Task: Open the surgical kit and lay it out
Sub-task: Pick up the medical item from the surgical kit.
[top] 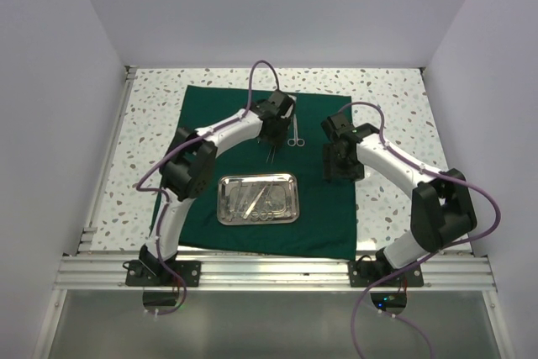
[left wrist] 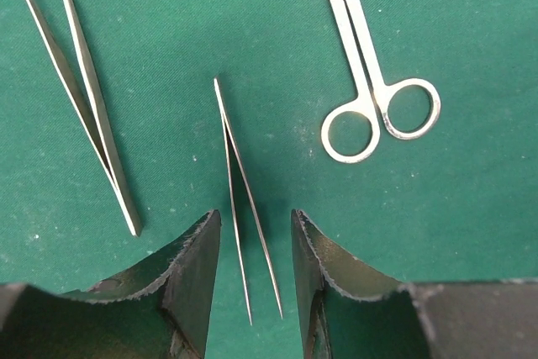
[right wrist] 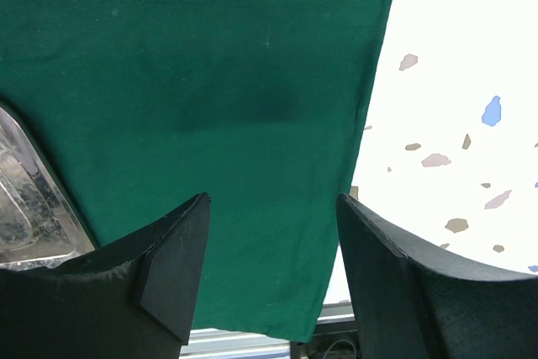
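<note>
The dark green cloth (top: 324, 220) lies spread flat on the table. On it stands the steel tray (top: 225, 184), with several silver instruments inside. At the far part of the cloth my left gripper (top: 271, 149) hangs open. In the left wrist view, thin tweezers (left wrist: 238, 176) lie on the cloth between the fingers (left wrist: 198, 250) of my left gripper (left wrist: 254, 213), with a gap on each side. Bigger tweezers (left wrist: 84, 94) lie to their left and scissors (left wrist: 370, 90) to their right. My right gripper (right wrist: 271, 197) is open and empty above the cloth (right wrist: 210, 65), beside the tray's corner (right wrist: 29, 208).
The speckled white tabletop (right wrist: 454, 107) shows past the cloth's right edge. An aluminium rail (top: 277, 271) runs along the near edge between the arm bases. White walls enclose the table on three sides.
</note>
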### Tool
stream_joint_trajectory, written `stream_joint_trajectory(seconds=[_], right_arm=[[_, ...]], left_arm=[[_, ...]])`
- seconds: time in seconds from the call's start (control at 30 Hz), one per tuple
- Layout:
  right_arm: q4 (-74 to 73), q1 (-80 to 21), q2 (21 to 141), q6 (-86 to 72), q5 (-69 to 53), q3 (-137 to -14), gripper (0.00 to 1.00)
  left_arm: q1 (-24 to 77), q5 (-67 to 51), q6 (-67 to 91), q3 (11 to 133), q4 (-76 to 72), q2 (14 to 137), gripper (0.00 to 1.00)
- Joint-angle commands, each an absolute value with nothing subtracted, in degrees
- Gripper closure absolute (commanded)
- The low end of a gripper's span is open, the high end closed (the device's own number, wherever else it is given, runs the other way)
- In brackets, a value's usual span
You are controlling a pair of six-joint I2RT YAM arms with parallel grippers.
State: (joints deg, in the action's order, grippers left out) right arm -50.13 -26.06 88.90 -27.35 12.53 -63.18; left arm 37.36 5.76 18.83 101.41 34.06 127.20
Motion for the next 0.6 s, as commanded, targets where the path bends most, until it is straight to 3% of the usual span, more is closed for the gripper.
stream_joint_trajectory(seconds=[0.0,0.2,0.3,0.43,0.57], right_arm=[[-49.75,-25.84,88.07,-26.89,13.18,-63.37,0.35],[-49.83,-25.84,89.21,-26.81,13.27,-64.51,0.35],[-49.57,-25.93,90.0,-26.89,13.27,-64.95,0.35],[-49.48,-25.93,90.35,-27.07,13.1,-65.3,0.35],[-49.31,-25.93,90.88,-26.98,13.27,-65.39,0.35]], left_arm=[[37.44,7.12,17.75,102.83,33.04,128.58,0.58],[37.44,7.38,17.58,102.13,33.49,131.13,0.65],[37.44,7.65,17.4,101.17,33.57,131.92,0.73],[37.44,7.82,17.49,100.55,33.75,131.31,0.97],[37.35,8.35,16.62,102.82,34.71,128.68,1.0]])
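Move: The left hand hovers open over the medical item, the slim tweezers, whose middle lies about 1 cm to its left, level with it fore and aft, and roughly 2 cm below. On the cloth at that same height, the broader forceps lie about 6 cm ahead and 4 cm left, the scissors about 5 cm ahead and 6 cm right, and the tray some 16 cm back and 5 cm left. From the right hand the slim tweezers are about 10 cm ahead, 22 cm left and 6 cm below. The left hand sinks about 1.5 cm onto the slim tweezers, most of that before its fingers have closed far, then stays down at cloth height while easing just under 1 cm to its left to centre over them. The fingers go from a bit under half open to practically shut, beginning to pinch the tweezers near mid-length from both sides, with the wrist almost unturned and no lift yet. ##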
